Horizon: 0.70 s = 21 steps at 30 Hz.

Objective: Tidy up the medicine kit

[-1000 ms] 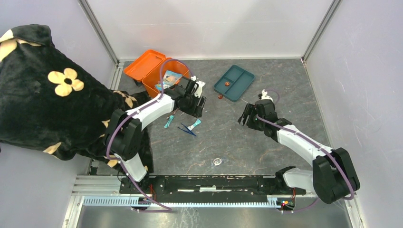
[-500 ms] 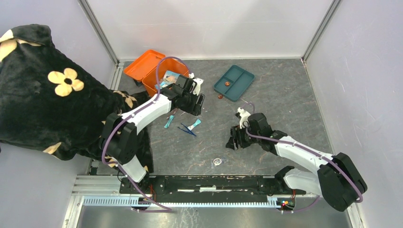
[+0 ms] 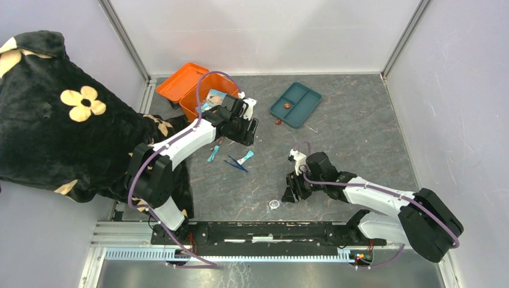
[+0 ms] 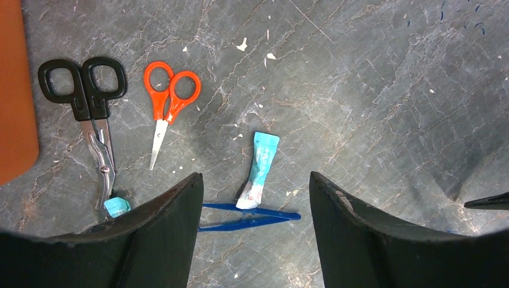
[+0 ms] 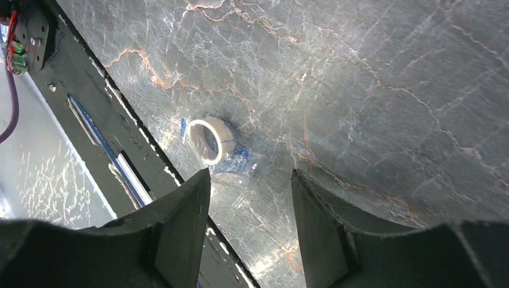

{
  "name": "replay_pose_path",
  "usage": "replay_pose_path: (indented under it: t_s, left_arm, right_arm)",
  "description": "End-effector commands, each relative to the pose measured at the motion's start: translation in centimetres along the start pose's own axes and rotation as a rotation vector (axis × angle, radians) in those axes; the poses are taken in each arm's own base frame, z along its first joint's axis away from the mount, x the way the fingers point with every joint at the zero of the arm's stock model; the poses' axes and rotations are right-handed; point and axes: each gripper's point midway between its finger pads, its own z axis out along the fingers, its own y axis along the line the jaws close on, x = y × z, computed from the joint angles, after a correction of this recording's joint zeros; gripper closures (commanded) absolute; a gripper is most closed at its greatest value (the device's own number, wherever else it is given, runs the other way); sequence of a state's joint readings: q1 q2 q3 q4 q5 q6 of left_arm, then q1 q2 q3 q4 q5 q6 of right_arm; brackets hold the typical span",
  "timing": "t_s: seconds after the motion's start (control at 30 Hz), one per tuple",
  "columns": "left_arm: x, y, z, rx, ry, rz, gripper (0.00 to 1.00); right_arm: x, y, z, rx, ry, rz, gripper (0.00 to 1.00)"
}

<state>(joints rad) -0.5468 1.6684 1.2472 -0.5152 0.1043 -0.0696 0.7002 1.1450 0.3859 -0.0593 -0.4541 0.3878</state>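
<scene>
The orange medicine kit stands open at the back left, lid laid back and packets inside. My left gripper hovers just right of it, open and empty. Below it lie a teal tube, blue tweezers, orange scissors and black scissors. My right gripper is low near the front edge, open, with nothing between its fingers. A wrapped white tape roll lies just beyond its left fingertip.
A teal compartment tray sits at the back centre with a small red item in it. Another small brown item lies beside it. A black flowered fleece blanket fills the left side. The black base rail runs close to the tape roll.
My right arm has swung from the middle right down towards the front edge, ending beside the tape roll, and its jaws have narrowed a little. The left arm has barely moved.
</scene>
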Motion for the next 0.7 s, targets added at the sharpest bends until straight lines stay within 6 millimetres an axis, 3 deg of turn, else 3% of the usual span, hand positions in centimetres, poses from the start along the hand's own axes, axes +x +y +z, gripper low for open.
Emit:
replay_pose_path:
  t_s: [0.0, 0.3, 0.57, 0.67]
  left_arm:
    - [-1.5, -0.2, -0.9, -0.007, -0.054, -0.033, 0.29]
    - [-1.4, -0.2, -0.8, -0.006, -0.048, -0.028, 0.29]
    - [-1.4, -0.5, -0.8, 0.009, -0.05, -0.032, 0.3]
    - [-1.6, -0.8, -0.9, 0.023, -0.053, -0.035, 0.3]
  right_arm:
    - [-0.2, 1.2, 0.9, -0.077, -0.003, -0.022, 0.44]
    - [0.0, 1.5, 1.4, -0.095, 0.018, -0.019, 0.64]
    - [-0.7, 1.9, 1.3, -0.106, -0.001, -0.029, 1.0]
    - [-2.2, 1.8, 1.1, -0.072, -0.04, -0.05, 1.0]
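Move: The tape roll in its clear bag lies about 4 cm to the right gripper's left, 2 cm back and roughly 1 cm below. From the same gripper, the blue tweezers are some 12 cm ahead and 16 cm left, and the teal tube about 14 cm ahead and 14 cm left, both also roughly 1 cm lower. From the idle left gripper, the tape roll lies around 21 cm back, 8 cm right and 8 cm below. Ease the open right gripper about 2 cm left and back, dipping slightly onto the near edge of the tape roll's clear bag, with barely any wrist turn. Shut the fingers fully as it settles, pinching the bag's thin plastic beside the roll rather than the roll itself. ##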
